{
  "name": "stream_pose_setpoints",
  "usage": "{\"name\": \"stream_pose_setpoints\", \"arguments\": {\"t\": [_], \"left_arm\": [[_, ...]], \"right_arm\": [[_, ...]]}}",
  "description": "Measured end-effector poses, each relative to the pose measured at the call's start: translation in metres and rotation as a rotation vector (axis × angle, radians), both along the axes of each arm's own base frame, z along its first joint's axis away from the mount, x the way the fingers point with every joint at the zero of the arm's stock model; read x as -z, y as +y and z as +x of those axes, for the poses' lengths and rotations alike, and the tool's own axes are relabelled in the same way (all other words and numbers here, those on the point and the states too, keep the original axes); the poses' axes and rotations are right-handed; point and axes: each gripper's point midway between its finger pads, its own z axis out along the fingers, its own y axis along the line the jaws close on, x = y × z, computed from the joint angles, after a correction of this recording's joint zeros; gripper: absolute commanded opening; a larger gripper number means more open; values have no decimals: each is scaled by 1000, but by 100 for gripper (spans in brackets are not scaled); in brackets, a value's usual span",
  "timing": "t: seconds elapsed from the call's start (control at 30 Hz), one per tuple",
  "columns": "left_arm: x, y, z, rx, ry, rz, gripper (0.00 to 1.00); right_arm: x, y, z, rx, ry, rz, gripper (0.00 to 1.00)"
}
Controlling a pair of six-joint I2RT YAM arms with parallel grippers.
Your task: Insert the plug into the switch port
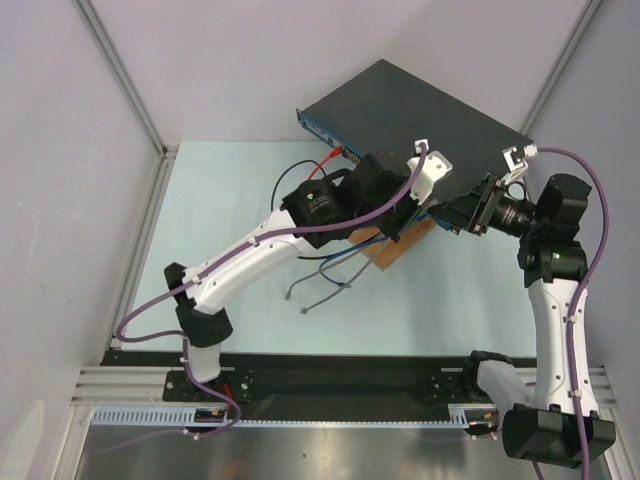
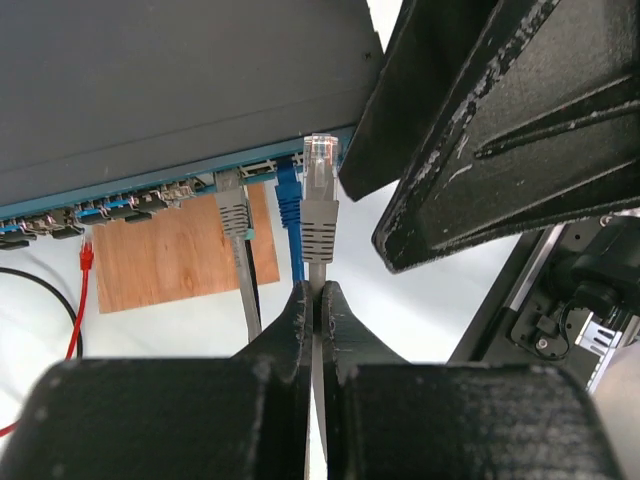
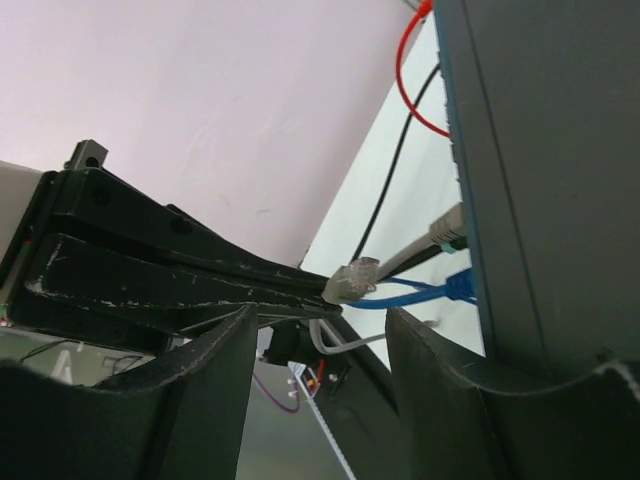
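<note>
The switch (image 1: pixel 410 100) is a flat black box at the back; its blue front strip (image 2: pixel 150 195) of sockets faces the arms. My left gripper (image 2: pixel 316 290) is shut on a grey cable just behind its plug (image 2: pixel 320 195). The plug's clear tip points at the strip's right end. In the right wrist view the plug (image 3: pixel 352 280) hangs a short gap away from the switch (image 3: pixel 550 150). My right gripper (image 3: pixel 320 335) is open just right of the plug, nothing between its fingers (image 2: pixel 500 150). In the top view both grippers meet below the switch, left gripper (image 1: pixel 412 212) and right gripper (image 1: pixel 455 212).
A grey cable (image 2: pixel 232 205) and a blue cable (image 2: pixel 290 200) sit plugged into the strip left of the held plug. Red cable (image 2: pixel 82 290) and black cable (image 2: pixel 40 290) run further left. A brown wooden board (image 2: pixel 170 255) lies under the switch's front.
</note>
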Motion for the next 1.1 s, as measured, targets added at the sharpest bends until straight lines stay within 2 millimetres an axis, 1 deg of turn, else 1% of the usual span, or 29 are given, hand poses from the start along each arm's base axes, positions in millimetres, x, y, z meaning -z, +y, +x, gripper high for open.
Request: {"name": "stream_pose_setpoints", "arguments": {"t": [0.17, 0.37, 0.4, 0.43, 0.57, 0.67, 0.7, 0.73, 0.8, 0.83, 0.87, 0.9, 0.97, 1.03, 1.1], "left_arm": [[-9, -2, 0, 3, -13, -31, 0], [-13, 0, -6, 25, -11, -50, 0], [-14, 0, -7, 28, -11, -53, 1], [-15, 0, -8, 31, -12, -56, 0], [-17, -2, -11, 47, -11, -64, 0], [-19, -4, -11, 63, -23, -71, 0], [-19, -4, -12, 66, -23, -70, 0], [-18, -4, -12, 71, -23, -67, 0], [-17, -4, -12, 80, -25, -62, 2], [-17, -4, -12, 84, -29, -60, 8], [-16, -4, -12, 88, -35, -59, 24], [-14, -4, -11, 90, -42, -57, 32], [-10, -2, -12, 90, -47, -69, 44], [-4, 4, -13, 86, -61, -96, 50], [0, 12, -16, 86, -83, -127, 51]], "right_arm": [[-8, 4, 1, -9, -6, 24, 57], [-10, 3, 8, -2, 6, 46, 54], [-10, 3, 9, -1, 10, 50, 52], [-10, 4, 9, 0, 11, 53, 45], [-10, 6, 10, -4, 15, 64, 36], [-10, 8, 9, -12, 20, 68, 20], [-10, 8, 9, -14, 22, 71, 7], [-10, 8, 9, -17, 22, 73, 0], [-9, 9, 8, -20, 33, 80, 0], [-9, 9, 8, -20, 39, 85, 0], [-8, 9, 9, -20, 46, 89, 0], [-7, 9, 9, -20, 53, 96, 0], [-5, 9, 11, -15, 66, 112, 0], [1, 9, 13, -12, 93, 135, 0], [4, 9, 16, -10, 120, 155, 0]]}}
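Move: The grey plug sits in my left hand's shut fingers and sticks out past their tips, its middle about 2 cm ahead, 2 cm right and 1 cm below that hand. From my half-open right hand it is some 2 cm ahead, 1 cm left and 1 cm below. Seated in the switch front are the blue plug, roughly 6 cm straight ahead of my right hand and 5 cm down, and another grey plug 2 cm beyond and 2 cm left of the blue one. I hand the grey plug over in the air: my left hand lifts it about 2 cm and eases back 1 cm while my right comes about 1 cm forward, left and up around it and shuts on it. Then my left fingers open halfway and release it, that hand sinking some 2 cm and shifting left. My right keeps its grip, sinking over 1 cm and rolling its left side up, about 10 degrees in all. ##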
